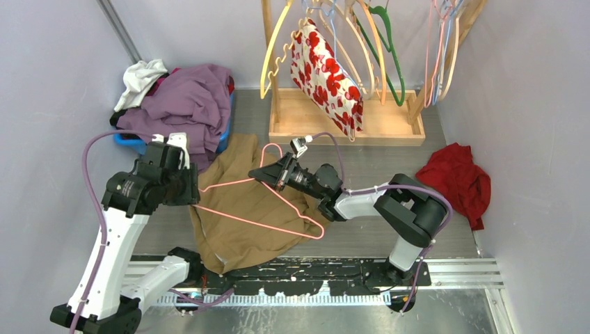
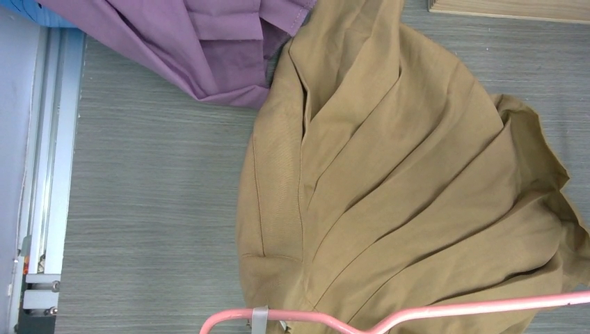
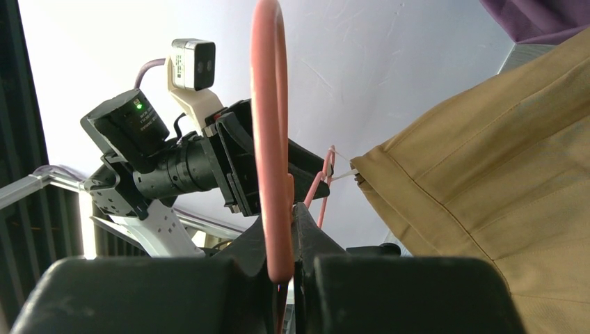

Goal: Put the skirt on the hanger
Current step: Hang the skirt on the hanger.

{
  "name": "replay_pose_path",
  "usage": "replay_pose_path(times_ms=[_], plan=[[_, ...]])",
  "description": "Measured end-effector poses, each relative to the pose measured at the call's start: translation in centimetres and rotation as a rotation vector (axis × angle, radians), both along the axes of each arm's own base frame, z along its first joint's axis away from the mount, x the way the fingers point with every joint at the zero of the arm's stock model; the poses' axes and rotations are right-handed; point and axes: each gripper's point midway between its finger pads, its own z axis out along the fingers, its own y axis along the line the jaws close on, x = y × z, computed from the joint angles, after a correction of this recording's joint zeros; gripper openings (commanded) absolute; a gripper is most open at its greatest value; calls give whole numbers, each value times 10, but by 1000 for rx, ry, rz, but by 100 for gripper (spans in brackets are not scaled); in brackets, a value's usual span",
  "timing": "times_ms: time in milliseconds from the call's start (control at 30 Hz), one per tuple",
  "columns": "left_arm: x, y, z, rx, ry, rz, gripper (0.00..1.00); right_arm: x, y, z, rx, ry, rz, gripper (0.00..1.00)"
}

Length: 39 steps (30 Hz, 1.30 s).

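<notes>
The tan skirt (image 1: 236, 236) lies spread on the table between the arms, and it fills the middle and right of the left wrist view (image 2: 403, 174). A thin pink hanger (image 1: 264, 219) is held above it. My right gripper (image 1: 264, 175) is shut on the hanger's neck; the hook (image 3: 268, 104) rises between its fingers (image 3: 289, 209). My left gripper (image 1: 193, 193) sits at the hanger's left end. Its own view shows no fingers, only the pink bar (image 2: 445, 308) with a grey clip (image 2: 259, 316). In the right wrist view a skirt (image 3: 501, 209) corner meets that end of the hanger.
A wooden rack (image 1: 348, 125) at the back holds several hangers and a red-flowered garment (image 1: 327, 76). A blue bin with purple clothes (image 1: 188, 104) stands at back left, close to the left arm. A red garment (image 1: 456, 177) lies at the right. Walls close in on both sides.
</notes>
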Motion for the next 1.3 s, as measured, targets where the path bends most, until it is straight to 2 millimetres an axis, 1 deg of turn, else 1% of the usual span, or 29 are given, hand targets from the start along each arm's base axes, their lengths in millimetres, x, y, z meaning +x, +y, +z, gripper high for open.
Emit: replay_pose_path(times_ms=[200,333,533,567,733,1300], plan=[[0,0,0,1,-2,0,42,0,0,0,0,0,0,1],[2,0,-1,0,-2,0,37,0,0,0,1,0,0,1],[5,-2,-9,0,12,-3,25,1,-1,1,0,0,-4,1],[5,-3,-10,-2,15,-5,25,1,-1,1,0,0,-4,1],[7,-7,-9,-24,6,-16,24,1,-2,5,7,-6,-5,1],[7,-19,-6,-85,-4,-49,21,2,-3,5,7,-5,-10,1]])
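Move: At the left fingertips lies the pink hanger's left end, carrying the skirt's thin loop, about 1 cm left and 1 cm below the hand point. The hanger's neck is some 6 cm ahead, 14 cm right and 3 cm higher; the skirt's middle lies about 3 cm back, 11 cm right and 18 cm down. The purple garment stands roughly 22 cm ahead and 5 cm left, 10 cm lower. From the right hand, the hanger's left end is some 15 cm left, 6 cm back and 3 cm lower. Dipping about 1 cm with a touch of forward, the left hand narrows its half-open fingers by about half, closing them around the hanger's left end and the skirt's loop. It then eases some 2 cm to the right, towards the hanger's neck, the fingertips swinging about 5 degrees that way, while the right hand stays nearly still and keeps its pinch on the neck. ##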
